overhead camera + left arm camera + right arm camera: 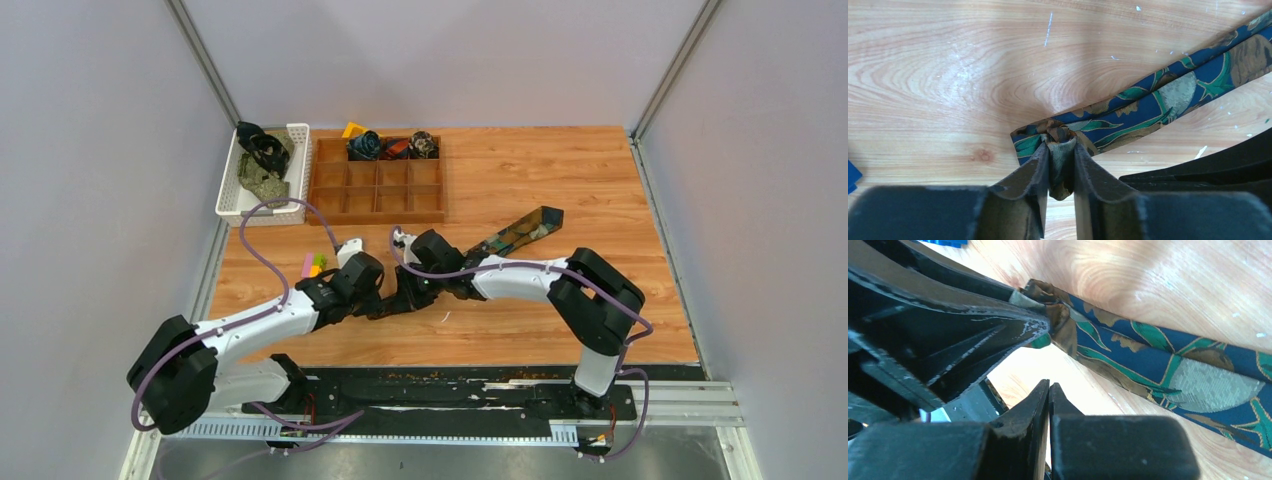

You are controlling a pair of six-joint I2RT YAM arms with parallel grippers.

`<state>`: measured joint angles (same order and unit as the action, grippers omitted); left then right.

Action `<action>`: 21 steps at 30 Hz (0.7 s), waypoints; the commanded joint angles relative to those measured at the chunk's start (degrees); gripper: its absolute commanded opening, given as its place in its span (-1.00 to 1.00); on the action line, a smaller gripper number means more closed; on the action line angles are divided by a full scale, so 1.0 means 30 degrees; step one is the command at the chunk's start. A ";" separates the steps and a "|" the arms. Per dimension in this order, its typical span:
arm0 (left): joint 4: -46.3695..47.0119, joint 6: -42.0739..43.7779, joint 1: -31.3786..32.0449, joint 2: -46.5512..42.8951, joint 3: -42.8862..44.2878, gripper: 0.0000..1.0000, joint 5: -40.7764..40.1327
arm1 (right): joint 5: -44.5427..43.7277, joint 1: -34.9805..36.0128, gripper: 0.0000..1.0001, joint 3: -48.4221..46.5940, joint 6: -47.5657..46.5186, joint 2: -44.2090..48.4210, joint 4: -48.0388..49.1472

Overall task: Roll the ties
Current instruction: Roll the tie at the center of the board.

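Observation:
A navy tie (520,232) with green and brown leaf print lies slanted across the wooden table, its wide end at the far right. Its narrow end is bunched into a small fold (1062,167), and my left gripper (1062,146) is opening around that fold. In the top view the left gripper (392,301) is at the tie's near-left end. My right gripper (1049,385) is shut with nothing between its fingers, just beside the left fingers (973,330) and close to the tie (1168,365). The right gripper (420,290) crowds against the left one.
A wooden compartment tray (378,200) at the back holds rolled ties (365,145) in its far row. A white basket (228,190) to its left holds more ties (265,160). Small coloured blocks (313,265) lie near the left arm, and a blue block (852,176) lies at the left.

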<state>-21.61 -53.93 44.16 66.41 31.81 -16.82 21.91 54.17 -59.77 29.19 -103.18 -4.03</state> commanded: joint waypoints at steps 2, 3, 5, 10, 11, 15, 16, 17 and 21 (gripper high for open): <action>-0.0207 -0.0268 0.0122 0.0353 0.0440 -0.24 0.0771 | -0.0512 -0.0098 -0.90 0.0500 -0.0359 0.1188 0.0289; -0.0338 -0.0274 0.0249 0.0314 0.0536 -0.17 0.0670 | -0.0541 -0.0098 -0.90 0.0576 -0.0366 0.1285 0.0264; -0.0594 -0.0325 0.0494 0.0250 0.0832 -0.05 0.0329 | -0.0616 -0.0106 -0.90 0.0693 -0.0377 0.1462 0.0215; -0.0717 -0.0421 0.0859 0.0196 0.1269 0.11 0.0228 | -0.0882 -0.0130 -0.90 0.0904 -0.0457 0.2008 -0.0005; -0.0702 -0.0447 0.0952 0.0166 0.1324 0.12 0.0177 | -0.0975 -0.0128 -0.90 0.0916 -0.0489 0.2120 -0.0080; -0.0438 -0.0632 0.1226 0.0154 0.1408 0.12 0.0099 | -0.1356 -0.0185 -0.90 0.1010 -0.0600 0.2592 -0.0342; -0.0345 -0.0660 0.1258 0.0192 0.1433 0.12 0.0121 | -0.1375 -0.0208 -0.90 0.1046 -0.0605 0.2665 -0.0353; -0.0264 -0.0722 0.1288 0.0231 0.1458 0.12 0.0142 | -0.1403 -0.0237 -0.90 0.1102 -0.0599 0.2737 -0.0369; -0.0149 -0.0794 0.1403 0.0614 0.1672 0.12 0.0200 | -0.1475 -0.0274 -0.90 0.1247 -0.0569 0.2855 -0.0356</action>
<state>-22.90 -55.27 47.79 67.09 34.35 -15.99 18.70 53.78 -56.90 28.60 -96.90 -5.34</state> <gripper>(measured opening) 0.560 0.049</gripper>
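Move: Between the left fingertips sits the tie's rolled end, pinched, about 1 cm below the hand point; from the right hand it lies some 4 cm left, 1 cm ahead and 2 cm lower. The wide end of the unrolled tie is roughly 28 cm to the right of the left hand and 16 cm ahead, the blue block about 14 cm to its left and level with it, the small coloured blocks 12 cm left and 8 cm ahead. Opening to roughly double their gap, the left fingers let go of the rolled end while the hand shifts about 2 cm to the right, rises 1 cm and draws back slightly, its left finger staying against the roll's side. The right hand, still shut and holding nothing, backs away from the roll, some 1.5 cm right and 2 cm up after a tiny dip. ##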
